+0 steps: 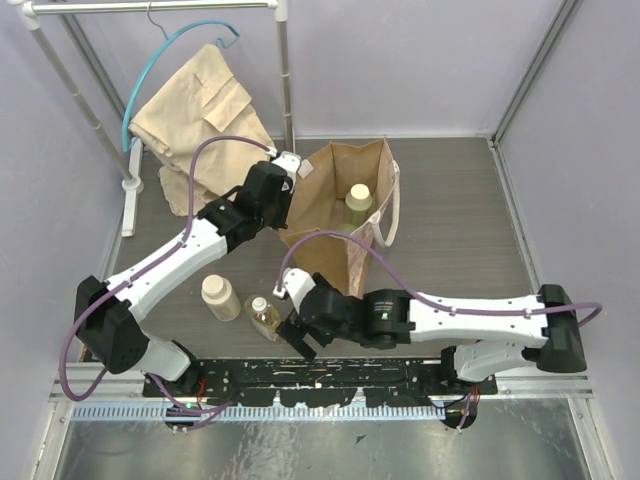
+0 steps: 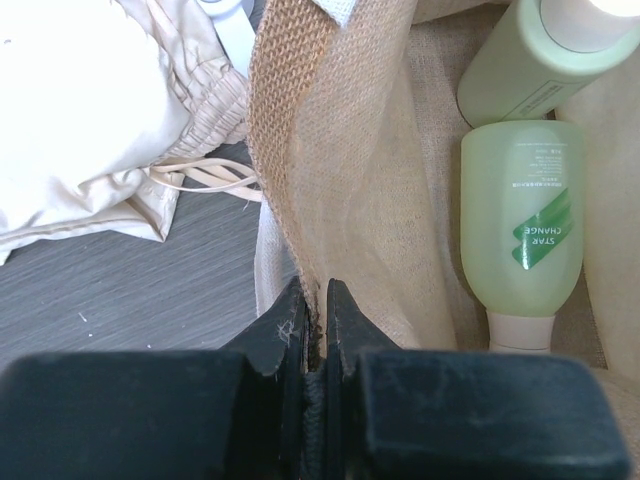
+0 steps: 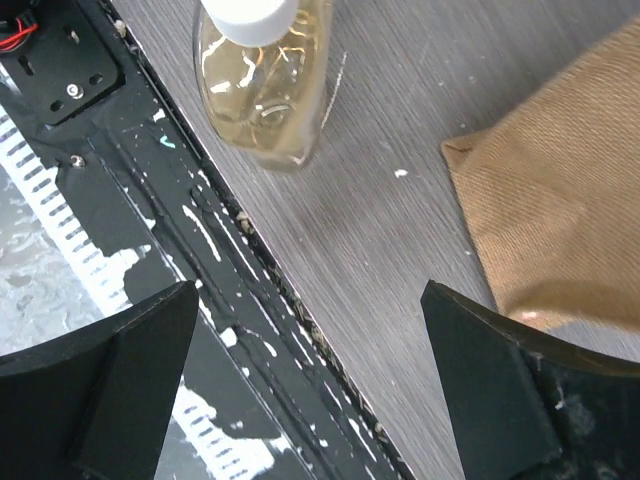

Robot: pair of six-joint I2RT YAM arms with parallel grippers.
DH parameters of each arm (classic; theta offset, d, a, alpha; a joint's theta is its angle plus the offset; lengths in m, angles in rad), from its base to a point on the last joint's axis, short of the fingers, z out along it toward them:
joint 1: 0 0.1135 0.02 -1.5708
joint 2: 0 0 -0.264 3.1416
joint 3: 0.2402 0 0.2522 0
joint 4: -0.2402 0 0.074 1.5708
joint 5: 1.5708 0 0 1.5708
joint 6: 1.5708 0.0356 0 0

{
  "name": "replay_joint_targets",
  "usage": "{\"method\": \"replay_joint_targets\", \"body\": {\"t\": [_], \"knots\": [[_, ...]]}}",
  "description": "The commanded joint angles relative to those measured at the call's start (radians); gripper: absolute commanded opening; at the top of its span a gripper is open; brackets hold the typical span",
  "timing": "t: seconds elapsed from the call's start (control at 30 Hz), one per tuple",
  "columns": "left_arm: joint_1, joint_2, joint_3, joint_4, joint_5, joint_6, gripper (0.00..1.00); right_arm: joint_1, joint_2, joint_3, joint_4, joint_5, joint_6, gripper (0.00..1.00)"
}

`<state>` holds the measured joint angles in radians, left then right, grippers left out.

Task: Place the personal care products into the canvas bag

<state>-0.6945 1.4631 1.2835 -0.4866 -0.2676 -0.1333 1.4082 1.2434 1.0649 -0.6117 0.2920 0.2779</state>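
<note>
The canvas bag (image 1: 330, 215) stands open at the table's middle. My left gripper (image 1: 288, 200) is shut on its left rim; in the left wrist view the gripper (image 2: 318, 295) pinches the woven edge of the canvas bag (image 2: 330, 150). Inside lie a green cylinder (image 2: 540, 60) and a rounder green bottle (image 2: 522, 230) with a cream top. A cream bottle (image 1: 220, 297) and an amber white-capped bottle (image 1: 265, 318) stand on the table in front of the bag. My right gripper (image 1: 298, 337) hangs open just right of the amber bottle (image 3: 262, 80), holding nothing.
A beige folded garment (image 1: 200, 110) hangs from a white rack (image 1: 285, 70) at the back left, and its cloth (image 2: 90, 130) lies close to the bag's left side. A black base plate (image 1: 330, 375) runs along the near table edge under my right gripper (image 3: 310, 300).
</note>
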Motion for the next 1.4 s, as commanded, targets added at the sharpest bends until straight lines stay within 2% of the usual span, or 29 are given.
{"method": "replay_joint_targets", "body": {"t": [0.0,0.27,1.0,1.1,1.23,1.27,1.37], "knots": [[0.003,-0.009,0.04,-0.031,-0.006,0.018,0.0,0.012,0.065,-0.022,0.198,0.021,0.005,1.0],[0.003,-0.012,0.047,-0.055,0.001,0.034,0.0,0.012,0.222,-0.01,0.353,-0.004,-0.042,1.0],[0.005,-0.045,0.001,-0.026,0.002,0.046,0.0,-0.016,0.457,0.138,0.465,0.037,-0.145,1.0],[0.005,-0.046,-0.004,-0.022,0.003,0.047,0.0,-0.017,0.482,0.141,0.47,0.071,-0.151,0.95],[0.007,-0.052,-0.034,0.01,0.005,0.043,0.0,-0.016,0.496,0.122,0.514,0.097,-0.154,0.84],[0.007,-0.052,-0.043,0.016,0.005,0.042,0.0,-0.016,0.502,0.121,0.515,0.094,-0.151,0.77],[0.006,-0.051,-0.053,0.019,0.002,0.041,0.0,-0.015,0.508,0.115,0.512,0.104,-0.139,0.44]]}}
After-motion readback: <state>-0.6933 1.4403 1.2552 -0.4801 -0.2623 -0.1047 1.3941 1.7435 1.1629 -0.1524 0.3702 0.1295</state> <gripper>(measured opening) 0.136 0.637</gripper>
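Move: The amber bottle with the white cap stands about 12 cm to the left of my right hand, 5 cm ahead and roughly 10 cm lower. The cream bottle is another 10 cm to the left of the amber bottle and 4 cm farther out; the canvas bag's middle lies about 21 cm ahead and 4 cm to the right of my right hand. From my left hand, on the bag's left rim, the amber bottle is some 21 cm back, 4 cm left and 13 cm down. With fingers wide open, I sweep my right hand left and down to the amber bottle, about 12 cm left and 8 cm down. The drop levels off, lifts slightly, then dips again while I ease some 5 cm forward around the bottle. Only at the end do I close by about a third, pads meeting its sides below the cap. My left hand stays, still pinching the bag's rim. ##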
